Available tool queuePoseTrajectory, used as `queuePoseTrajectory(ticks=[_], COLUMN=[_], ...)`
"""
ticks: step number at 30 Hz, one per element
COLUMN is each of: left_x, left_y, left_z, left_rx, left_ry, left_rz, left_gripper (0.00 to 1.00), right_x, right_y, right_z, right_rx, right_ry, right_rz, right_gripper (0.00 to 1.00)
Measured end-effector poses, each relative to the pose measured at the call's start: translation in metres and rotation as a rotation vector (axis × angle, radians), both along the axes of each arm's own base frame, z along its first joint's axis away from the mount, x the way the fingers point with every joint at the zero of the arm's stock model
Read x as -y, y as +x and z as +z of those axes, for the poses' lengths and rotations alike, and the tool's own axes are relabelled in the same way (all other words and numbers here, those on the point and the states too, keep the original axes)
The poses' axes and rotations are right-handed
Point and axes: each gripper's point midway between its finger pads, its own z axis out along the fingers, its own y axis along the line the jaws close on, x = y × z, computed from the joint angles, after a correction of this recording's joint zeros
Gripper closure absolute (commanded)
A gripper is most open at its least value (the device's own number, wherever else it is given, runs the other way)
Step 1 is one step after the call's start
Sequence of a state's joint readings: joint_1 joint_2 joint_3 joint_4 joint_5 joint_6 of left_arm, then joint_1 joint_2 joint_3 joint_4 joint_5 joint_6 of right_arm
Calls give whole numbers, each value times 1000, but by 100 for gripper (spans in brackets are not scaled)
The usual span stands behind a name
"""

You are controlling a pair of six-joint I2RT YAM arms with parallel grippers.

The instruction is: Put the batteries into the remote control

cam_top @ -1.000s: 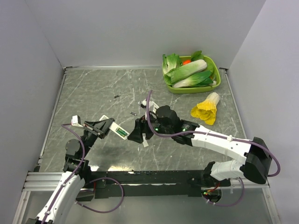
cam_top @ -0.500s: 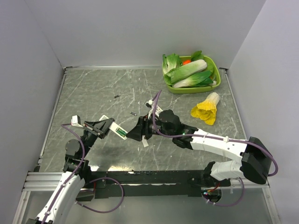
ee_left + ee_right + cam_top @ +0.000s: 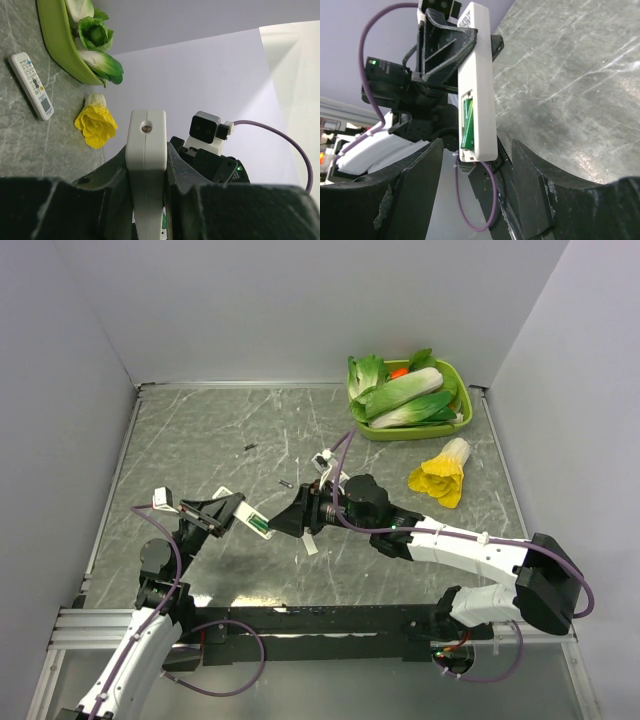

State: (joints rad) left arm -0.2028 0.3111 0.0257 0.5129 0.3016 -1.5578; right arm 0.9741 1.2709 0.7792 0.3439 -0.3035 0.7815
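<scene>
My left gripper (image 3: 228, 510) is shut on the slim white remote control (image 3: 250, 517), holding it off the table with its far end pointing right. In the right wrist view the remote control (image 3: 479, 80) shows its open rear compartment with the green batteries (image 3: 467, 125) inside, one lying slanted. My right gripper (image 3: 477, 146) is open, its fingers (image 3: 415, 170) standing either side of the remote's free end with gaps on both sides. In the left wrist view the remote control (image 3: 146, 160) sits edge-on between the left jaws.
A wider white remote with coloured buttons (image 3: 31, 85) lies on the table behind the right arm. A green tray (image 3: 400, 432) of leafy vegetables is at the back right, a yellow-leaved vegetable (image 3: 442, 475) beside it. A small white strip (image 3: 310, 543) and dark specks (image 3: 248, 447) lie on the table.
My right gripper has moved left up to the remote's free end, and its jaws have narrowed a little. The left arm and remote have stayed put.
</scene>
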Motion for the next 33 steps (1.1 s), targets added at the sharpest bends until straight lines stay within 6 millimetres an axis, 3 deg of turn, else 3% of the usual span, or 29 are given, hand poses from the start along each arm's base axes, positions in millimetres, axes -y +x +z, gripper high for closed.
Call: queuePoseTrajectory(ticks=[12, 22, 33], left_x=[-1, -1, -1], left_y=[-2, -3, -2], left_z=[5, 5, 4], left_rx=[20, 20, 16], left_ry=[-4, -4, -3], left_rz=[0, 0, 1], left_gripper=[98, 98, 98], right_x=[-6, -9, -11], right_y=[-3, -4, -4], right_z=[-10, -4, -6], right_rx=[-49, -47, -53], right_ry=[-3, 28, 28], right_rz=[29, 43, 49], right_gripper=[44, 56, 61])
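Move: The battery end of the remote control, held by the left hand, lies about 2 cm left of the right fingers, level with them; from the left hand it is some 6 cm right and 6 cm back. On the table, roughly 20 cm below the right hand, a white cover lies 7 cm to its right, a loose battery 17 cm ahead, and a second remote 19 cm ahead and 14 cm right. The right hand eases about 1 cm left over the remote's battery end and closes to pinch its sides. ##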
